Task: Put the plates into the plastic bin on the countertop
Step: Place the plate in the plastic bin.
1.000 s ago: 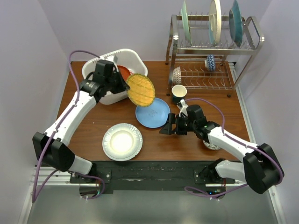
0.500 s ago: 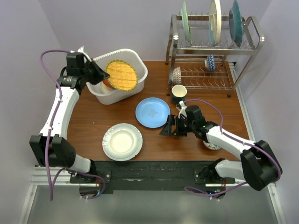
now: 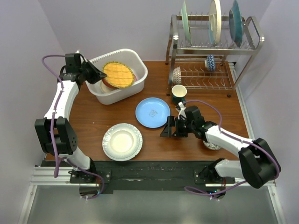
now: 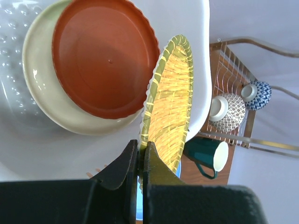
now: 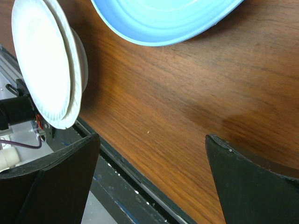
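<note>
My left gripper (image 3: 99,74) (image 4: 141,149) is shut on the rim of a yellow patterned plate (image 3: 118,74) (image 4: 170,116). It holds the plate tilted inside the white plastic bin (image 3: 140,70) (image 4: 198,32), just above a red-brown plate (image 4: 103,56) that lies on a cream plate (image 4: 39,93). A light blue plate (image 3: 153,112) (image 5: 163,18) and a white plate stack (image 3: 122,141) (image 5: 44,65) lie on the dark wood countertop (image 3: 93,121). My right gripper (image 3: 168,127) (image 5: 152,136) hovers open and empty over the countertop, beside the blue plate.
A steel wire rack (image 3: 201,77) at the back right holds three upright plates (image 3: 215,21) on top and patterned bowls (image 3: 176,74) below. A dark green mug (image 3: 178,93) stands in front of it. A small bowl (image 3: 211,144) sits under my right forearm.
My left arm swung the yellow plate left from over the countertop into the bin and lowered it toward the red-brown plate. The right arm has barely moved.
</note>
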`<state>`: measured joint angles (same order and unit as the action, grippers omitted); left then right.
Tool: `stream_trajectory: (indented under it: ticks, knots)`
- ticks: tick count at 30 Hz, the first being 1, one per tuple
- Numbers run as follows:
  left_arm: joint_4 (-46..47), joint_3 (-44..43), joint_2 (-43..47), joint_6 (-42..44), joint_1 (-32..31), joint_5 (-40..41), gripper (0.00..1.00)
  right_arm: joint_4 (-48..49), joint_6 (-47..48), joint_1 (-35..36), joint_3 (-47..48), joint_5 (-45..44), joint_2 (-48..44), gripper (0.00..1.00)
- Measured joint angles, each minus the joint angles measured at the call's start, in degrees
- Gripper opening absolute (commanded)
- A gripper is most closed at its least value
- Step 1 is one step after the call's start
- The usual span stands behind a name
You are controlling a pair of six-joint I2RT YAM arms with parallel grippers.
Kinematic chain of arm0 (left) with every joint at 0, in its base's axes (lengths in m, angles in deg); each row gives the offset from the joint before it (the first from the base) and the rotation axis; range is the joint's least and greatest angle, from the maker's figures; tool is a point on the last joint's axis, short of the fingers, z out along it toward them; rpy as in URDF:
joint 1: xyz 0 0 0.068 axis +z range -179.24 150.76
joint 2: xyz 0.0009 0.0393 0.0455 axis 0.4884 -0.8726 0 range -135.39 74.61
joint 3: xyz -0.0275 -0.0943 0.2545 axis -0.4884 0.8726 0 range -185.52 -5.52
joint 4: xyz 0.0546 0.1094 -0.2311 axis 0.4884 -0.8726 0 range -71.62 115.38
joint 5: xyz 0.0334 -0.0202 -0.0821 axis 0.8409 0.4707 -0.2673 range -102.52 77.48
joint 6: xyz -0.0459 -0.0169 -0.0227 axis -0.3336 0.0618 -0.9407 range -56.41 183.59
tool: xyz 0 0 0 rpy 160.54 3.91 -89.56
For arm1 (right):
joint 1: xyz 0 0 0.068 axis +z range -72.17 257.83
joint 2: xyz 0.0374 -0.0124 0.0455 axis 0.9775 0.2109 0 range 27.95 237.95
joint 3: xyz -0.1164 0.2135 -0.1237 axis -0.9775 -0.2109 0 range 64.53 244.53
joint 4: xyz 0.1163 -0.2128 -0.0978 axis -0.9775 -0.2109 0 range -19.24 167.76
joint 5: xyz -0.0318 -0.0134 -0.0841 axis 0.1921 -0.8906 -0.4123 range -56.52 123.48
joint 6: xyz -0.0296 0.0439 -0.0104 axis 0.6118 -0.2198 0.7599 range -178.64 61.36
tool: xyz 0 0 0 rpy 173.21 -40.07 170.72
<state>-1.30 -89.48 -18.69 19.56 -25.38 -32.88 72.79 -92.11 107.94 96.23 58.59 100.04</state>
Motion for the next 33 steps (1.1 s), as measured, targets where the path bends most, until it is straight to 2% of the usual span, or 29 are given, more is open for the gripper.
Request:
stream_trajectory:
  ticks: [14, 22, 33]
  knots:
    - [4.79, -0.09, -3.41, -3.63, 1.9, -0.15, 0.0, -0.04, 0.15, 0.0, -0.04, -0.04, 0.92, 0.99]
    - [6.08, -4.85, -10.93, -5.79, 2.14, -0.24, 0.0, -0.02, 0.28, 0.0, -0.55, -0.04, 0.92, 0.99]
    - [6.91, -6.58, -14.88, -7.45, 2.16, 0.04, 0.0, -0.13, 0.59, 0.0, -0.98, -0.07, 0.92, 0.99]
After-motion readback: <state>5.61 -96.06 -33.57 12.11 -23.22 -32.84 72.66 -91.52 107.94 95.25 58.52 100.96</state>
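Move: The left hand holds the yellow woven plate by its edge over the bin. The red plate topping the stack inside is about 8 cm ahead of this hand, 3 cm to its right and 16 cm below. The bin's middle is 6 cm ahead and 3 cm right; the blue plate on the counter is about 22 cm right and 11 cm back. From the right hand, the red plate lies some 33 cm ahead and 31 cm left, about level. Still pinching the woven plate by its edge, the left hand eases forward about 7 cm, drifting 2 cm to its left, and sinks some 5 cm down into the bin towards the red plate; nearly all the sinking comes after the first third of the way. The wrist rolls only slightly, its left side dipping, and the fingers keep their hold. ##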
